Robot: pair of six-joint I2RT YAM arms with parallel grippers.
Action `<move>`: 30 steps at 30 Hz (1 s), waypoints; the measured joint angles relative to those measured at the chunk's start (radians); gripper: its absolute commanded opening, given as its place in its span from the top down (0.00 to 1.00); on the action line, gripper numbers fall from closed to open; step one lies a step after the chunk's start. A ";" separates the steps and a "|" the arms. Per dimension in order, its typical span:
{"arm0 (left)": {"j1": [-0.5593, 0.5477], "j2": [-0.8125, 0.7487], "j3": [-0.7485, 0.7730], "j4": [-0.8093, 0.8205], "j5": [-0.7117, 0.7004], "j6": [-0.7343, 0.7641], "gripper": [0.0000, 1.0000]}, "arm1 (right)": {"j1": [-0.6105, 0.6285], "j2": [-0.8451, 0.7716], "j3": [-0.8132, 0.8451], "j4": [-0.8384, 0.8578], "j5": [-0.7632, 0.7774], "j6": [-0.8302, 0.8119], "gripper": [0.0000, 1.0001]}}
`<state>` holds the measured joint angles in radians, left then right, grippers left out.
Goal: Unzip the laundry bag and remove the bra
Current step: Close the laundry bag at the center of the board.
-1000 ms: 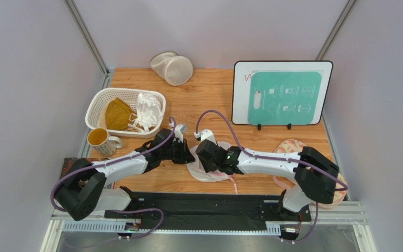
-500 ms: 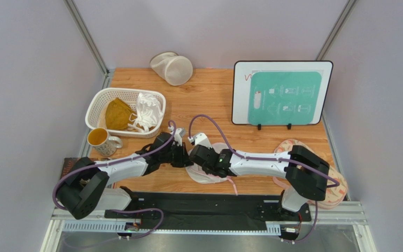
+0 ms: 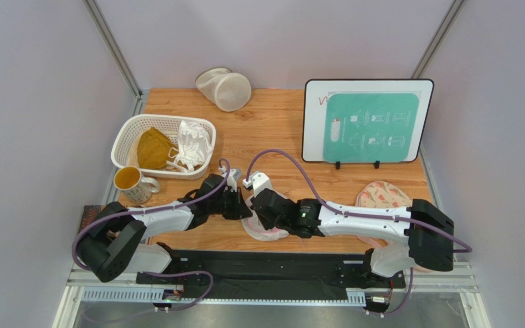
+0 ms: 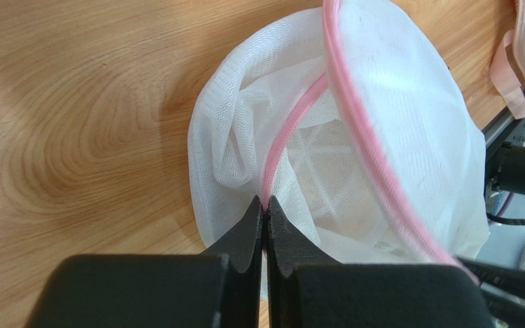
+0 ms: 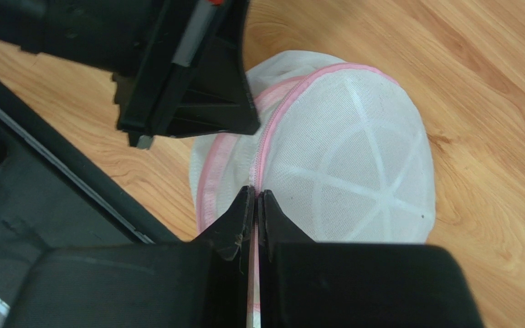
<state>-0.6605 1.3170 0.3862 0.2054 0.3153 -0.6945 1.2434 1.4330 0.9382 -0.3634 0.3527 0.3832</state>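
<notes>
The laundry bag (image 3: pixel 265 231), a white mesh dome with pink trim, lies at the table's front middle between my two grippers. My left gripper (image 4: pixel 266 202) is shut on a pink rib at the crumpled edge of the laundry bag (image 4: pixel 395 137). My right gripper (image 5: pixel 255 193) is shut on the pink zipper line that runs over the laundry bag (image 5: pixel 354 171). The left gripper (image 5: pixel 183 75) hangs just beyond it, a few centimetres away. From above, the left gripper (image 3: pixel 241 205) and the right gripper (image 3: pixel 258 207) nearly touch. The bra is hidden; the mesh shows only pale folds inside.
A white basket (image 3: pixel 127 134) at the left holds a mustard garment (image 3: pixel 153 147) and a white strappy garment (image 3: pixel 192 145). A mug (image 3: pixel 132 181) stands in front of it. A cream mesh bag (image 3: pixel 225 89) lies at the back, an instruction board (image 3: pixel 366 121) stands right, and a pink patterned cloth (image 3: pixel 384 195) lies before it.
My right gripper has closed on the zipper line. The right arm has reached further left and higher, uncovering more of the pink patterned cloth. The left gripper stays shut on the bag.
</notes>
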 measured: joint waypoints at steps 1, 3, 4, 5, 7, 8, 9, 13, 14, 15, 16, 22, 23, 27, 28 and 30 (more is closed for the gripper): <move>0.000 0.000 0.000 0.001 0.001 0.000 1.00 | 0.009 0.000 -0.003 0.005 -0.008 -0.009 1.00; 0.000 0.000 0.000 0.002 0.002 -0.001 1.00 | 0.032 0.000 -0.007 0.010 -0.024 -0.028 1.00; 0.000 0.000 0.000 0.001 0.002 -0.003 1.00 | 0.044 0.000 -0.007 0.011 -0.032 -0.039 1.00; 0.000 0.000 0.000 0.002 0.002 -0.005 1.00 | 0.058 0.000 -0.007 0.013 -0.040 -0.048 1.00; 0.000 -0.002 0.000 0.001 0.002 -0.007 1.00 | 0.082 0.001 -0.007 0.022 -0.053 -0.069 1.00; 0.000 -0.002 0.000 0.001 0.002 -0.008 1.00 | 0.093 0.002 -0.008 0.026 -0.057 -0.076 1.00; 0.000 -0.002 0.000 0.001 0.002 -0.008 1.00 | 0.107 0.003 -0.008 0.032 -0.060 -0.085 1.00; 0.000 -0.002 0.000 0.001 0.014 -0.010 1.00 | 0.154 0.005 -0.010 0.063 -0.086 -0.122 1.00; 0.000 -0.002 0.000 0.001 0.016 -0.011 1.00 | 0.161 0.006 -0.010 0.071 -0.092 -0.128 1.00; 0.000 -0.002 0.000 0.001 0.018 -0.012 1.00 | 0.166 0.006 -0.010 0.080 -0.095 -0.135 1.00; 0.000 -0.002 0.000 0.002 0.020 -0.014 1.00 | 0.171 0.006 -0.010 0.088 -0.095 -0.143 1.00; 0.000 -0.010 0.000 0.013 0.036 -0.027 1.00 | 0.176 0.006 -0.015 0.104 -0.046 -0.173 1.00; 0.000 -0.010 0.000 0.017 0.040 -0.031 1.00 | 0.176 0.005 -0.020 0.105 -0.032 -0.183 1.00; 0.000 -0.010 0.000 0.031 0.056 -0.041 1.00 | 0.175 -0.004 -0.028 0.105 -0.014 -0.214 1.00; 0.000 -0.008 0.000 0.035 0.061 -0.043 1.00 | 0.176 -0.004 -0.028 0.108 -0.015 -0.219 1.00; 0.000 0.000 0.004 0.046 0.070 -0.047 1.00 | 0.176 -0.002 -0.029 0.119 -0.025 -0.227 1.00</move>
<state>-0.6605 1.3174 0.3901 0.2512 0.3855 -0.7410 1.4193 1.4311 0.9089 -0.2443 0.3275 0.1566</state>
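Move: Both hands already pinch the pink-edged rim of the laundry bag, the right one higher. From the right fingers the bag's middle lies about 2 cm ahead, 2 cm to the right and 6 cm below; from the left fingers it is about 1 cm back, 3 cm to the right and roughly level in height. From the right hand, the white basket stands some 20 cm ahead and 25 cm left, and the printed pouch 3 cm ahead and 31 cm right, both lower. Keeping its closed pinch on the pink rim, the right hand sweeps back towards the robot by about 6 cm and some 4 cm left, nearly level and turning about 20 degrees counter-clockwise, then eases forward by roughly a centimetre and settles there. The left hand keeps its own shut grip on the rim against this, almost still at first and then drifting slightly right and up by 1 to 2 cm. ##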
